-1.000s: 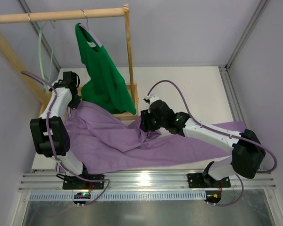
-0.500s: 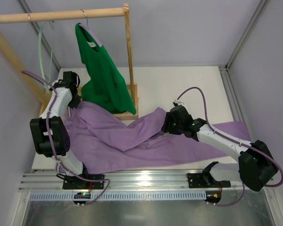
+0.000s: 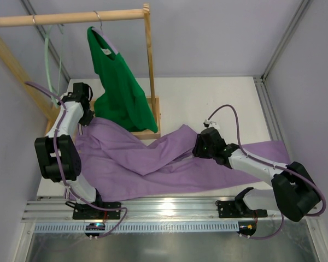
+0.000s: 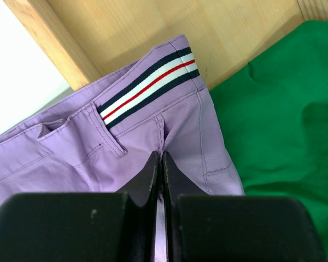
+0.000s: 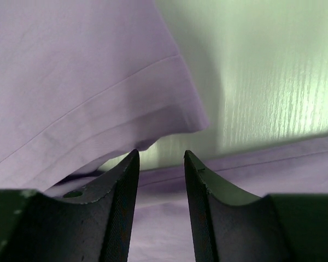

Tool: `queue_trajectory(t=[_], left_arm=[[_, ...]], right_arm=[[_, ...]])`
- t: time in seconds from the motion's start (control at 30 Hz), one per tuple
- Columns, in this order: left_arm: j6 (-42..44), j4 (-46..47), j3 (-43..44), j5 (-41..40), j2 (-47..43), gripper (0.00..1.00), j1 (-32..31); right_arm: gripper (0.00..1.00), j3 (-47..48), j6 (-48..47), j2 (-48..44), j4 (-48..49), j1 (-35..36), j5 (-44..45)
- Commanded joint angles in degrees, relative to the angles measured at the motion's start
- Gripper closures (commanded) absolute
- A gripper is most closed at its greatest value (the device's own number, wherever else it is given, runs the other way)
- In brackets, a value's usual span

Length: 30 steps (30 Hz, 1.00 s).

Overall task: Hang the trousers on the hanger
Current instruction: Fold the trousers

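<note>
The lilac trousers point(image 3: 136, 164) lie spread across the table, one leg reaching to the right edge. My left gripper point(image 3: 89, 118) is at their upper left corner by the rack. In the left wrist view it point(image 4: 162, 158) is shut on the trousers point(image 4: 87, 158) just below the striped waistband point(image 4: 150, 84). My right gripper point(image 3: 199, 146) sits low over the middle of the legs. It point(image 5: 159, 155) is open, nothing between its fingers, facing a leg hem point(image 5: 98, 120). The pale mint hanger point(image 3: 48, 60) hangs from the rail at the far left.
A bright green top point(image 3: 120, 87) on a metal-hooked hanger hangs from the wooden rail point(image 3: 71, 18) and drapes onto the rack's base point(image 3: 148, 133), touching the trousers' waist point(image 4: 284, 109). The rack's post point(image 3: 151, 71) stands mid-table. Bare white table point(image 3: 218, 103) lies behind my right arm.
My right gripper has moved rightward from the trousers' middle, leaving a leg spread out there, and its jaws have narrowed. The left arm has not moved.
</note>
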Motion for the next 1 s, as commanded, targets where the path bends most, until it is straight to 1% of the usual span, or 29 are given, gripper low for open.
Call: queue_trajectory(t=[0.0,0.03,0.13,0.2,0.27,0.33,0.37,0.43,0.47,0.5,0.53,0.57,0.6,0.67,0.7,0.77,0.8,0.9,0.97], left_arm=[[0.47,0.74,0.21,-1.3,-1.76,1.0,0.35],[0.47,0.74,0.21,-1.13,-1.85,1.0,0.35],[0.47,0.92,0.21,-0.78,-1.67,1.0,0.35],[0.39,0.92,0.21,-0.6,-1.59,1.0,0.35],[0.39,0.92,0.21,-0.51,-1.59,1.0,0.34],[0.47,1.01,0.3,-0.6,-1.67,1.0,0.35],[0.39,0.83,0.47,-0.77,-1.67,1.0,0.26],[0.65,0.48,0.65,-1.04,-1.76,1.0,0.35],[0.74,0.04,1.0,-1.65,-1.85,1.0,0.35],[0.91,-0.13,1.18,-2.0,-1.85,1.0,0.35],[1.0,-0.48,1.44,-2.44,-1.85,1.0,0.35],[1.18,-1.45,1.88,-3.4,-1.94,1.0,0.35],[1.26,-1.89,2.05,-4.11,-2.11,1.0,0.35],[1.27,-2.25,2.06,-5.43,-2.9,1.0,0.43],[1.27,-2.25,1.88,-6.04,-3.25,1.0,0.43],[1.27,-2.25,1.79,-7.01,-3.87,1.0,0.52],[1.27,-2.59,2.05,-7.97,-3.96,1.0,0.61],[1.35,-2.95,2.32,-9.12,-3.96,1.0,1.14],[1.79,-2.95,2.32,-9.56,-4.13,0.99,1.49]], right_arm=[[0.58,-1.91,-2.77,0.89,10.4,-1.43,-1.5],[0.57,-2.96,-3.12,1.42,14.5,-2.57,-4.55],[0.55,-3.33,-4.09,4.67,19.18,-3.63,-6.95],[0.54,-3.41,-4.61,7.21,22.87,-4.16,-10.37],[0.54,-3.24,-4.7,8.89,24.91,-4.25,-12.66],[0.57,-2.36,-4.27,11.09,25.35,-4.25,-12.85],[0.59,-2.27,-4.18,11.44,25.7,-4.33,-13.19],[0.72,-2.1,-4.18,11.18,25.54,-4.33,-12.85],[0.86,-1.83,-4.87,10.66,24.4,-4.6,-11.54],[0.96,-0.18,-5.4,8.91,19.69,-4.86,-9.87],[0.96,1.32,-6.1,7.76,15.38,-5.21,-8.03],[0.96,3.16,-6.54,6.62,11.16,-6.08,-4.01],[0.96,7.18,-7.25,5.48,1.02,-6.44,2.9],[0.96,11.86,-8.91,2.31,-7.83,-6.71,11.19],[0.96,16.49,-9.27,1.43,-15.26,-6.79,18.54],[0.97,21.09,-9.89,0.55,-21.55,-6.8,25.97],[0.96,25.72,-9.98,0.55,-26.45,-6.88,31.66],[0.96,33.2,-9.98,1.42,-33.15,-6.97,37.93],[0.96,35.69,-9.72,2.47,-35.02,-6.97,42.77]])
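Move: The loose hem of the folded-over trouser leg lies about 3 cm ahead of the open right hand, 3 cm to its left and 3 cm below. The other trouser leg runs flat, its visible stretch some 13 cm right and 3 cm back; the rack base's near corner stands about 14 cm left and 7 cm ahead. From the left hand, already pinching the waistband, the hem is roughly 37 cm right, 10 cm back and 10 cm lower. Right hand dips forward-left, pinches the hem, lifts it some 18 cm, veering right; left keeps gripping the waistband. ##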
